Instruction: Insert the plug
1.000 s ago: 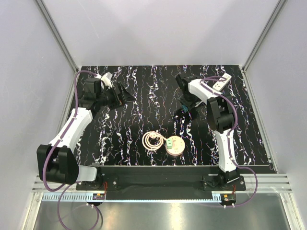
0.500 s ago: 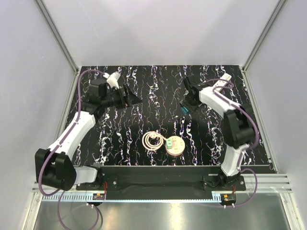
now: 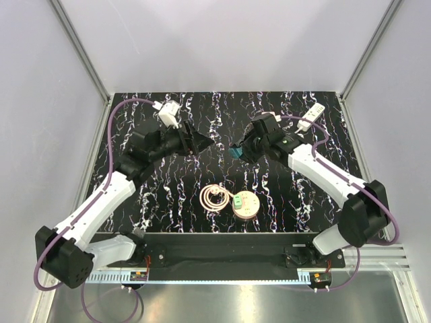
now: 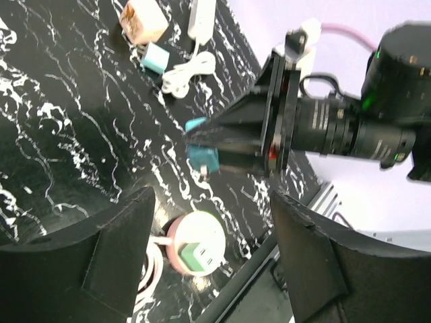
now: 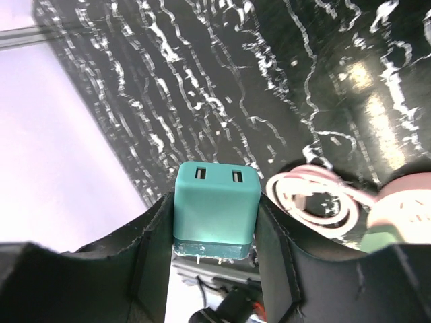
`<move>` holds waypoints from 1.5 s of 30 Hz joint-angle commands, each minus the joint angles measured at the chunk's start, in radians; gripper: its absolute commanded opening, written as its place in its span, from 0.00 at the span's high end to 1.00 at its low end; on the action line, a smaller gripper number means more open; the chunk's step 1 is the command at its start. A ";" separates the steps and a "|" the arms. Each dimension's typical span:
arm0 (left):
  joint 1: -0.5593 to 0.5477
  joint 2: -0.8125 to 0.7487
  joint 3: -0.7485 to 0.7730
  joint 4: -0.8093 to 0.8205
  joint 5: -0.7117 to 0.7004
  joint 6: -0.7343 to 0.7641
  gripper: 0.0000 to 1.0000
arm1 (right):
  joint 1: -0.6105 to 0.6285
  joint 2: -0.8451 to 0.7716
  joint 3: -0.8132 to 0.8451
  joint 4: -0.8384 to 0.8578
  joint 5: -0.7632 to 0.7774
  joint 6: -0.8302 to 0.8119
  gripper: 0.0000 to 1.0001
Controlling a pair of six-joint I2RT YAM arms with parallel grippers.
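My right gripper [image 3: 237, 152] is shut on the teal plug [image 3: 234, 155], held above the table's middle. In the right wrist view the teal plug [image 5: 217, 208] sits squarely between both fingers, USB ports facing the camera and prongs pointing away. The round pink socket [image 3: 245, 204] lies near the front with a green plug [image 3: 240, 200] seated in it. My left gripper [image 3: 205, 142] hovers just left of the teal plug, open and empty. In the left wrist view the teal plug [image 4: 202, 158] hangs above the round socket [image 4: 199, 242].
A coiled pink cable [image 3: 215, 197] lies beside the socket. A white power strip [image 3: 311, 118] rests at the back right. The left wrist view also shows a tan cube charger [image 4: 143, 21], a light blue charger [image 4: 156, 58] and a bundled white cable [image 4: 185, 73].
Both arms swung toward the table's middle. The right gripper carried the teal plug leftward, and the left gripper moved right to face it with its jaws somewhat narrower.
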 commanded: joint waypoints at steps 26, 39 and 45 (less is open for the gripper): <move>-0.178 0.153 0.034 0.136 -0.155 -0.074 0.37 | 0.079 -0.140 -0.086 0.209 -0.019 0.156 1.00; -0.183 0.211 0.051 0.181 -0.142 -0.081 0.55 | 0.091 -0.136 -0.099 0.228 -0.030 0.163 1.00; -0.183 0.206 0.036 0.207 -0.073 -0.086 0.94 | 0.090 -0.142 -0.094 0.246 -0.042 0.057 0.67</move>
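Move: The teal plug to be taken is held between the right gripper's fingers, some 10 cm to the left gripper's right, about 2 cm ahead and 9 cm below. From the left gripper, the round power strip with the green plug in it lies about 15 cm right and 9 cm back, the coiled cord some 3 cm right and 7 cm back, both roughly 27 cm below. The left gripper is about 10 cm left, 9 cm up and 2 cm back from the right. Bring the left gripper about 6 cm right and nearly as far down to the teal plug, tipping slightly nose-down, then close its half-open fingers to pinch the plug from both sides. Meanwhile keep the right grip and carry the plug up about 4 cm, left and a little back, rolling the hand's left side up some 10 degrees. ##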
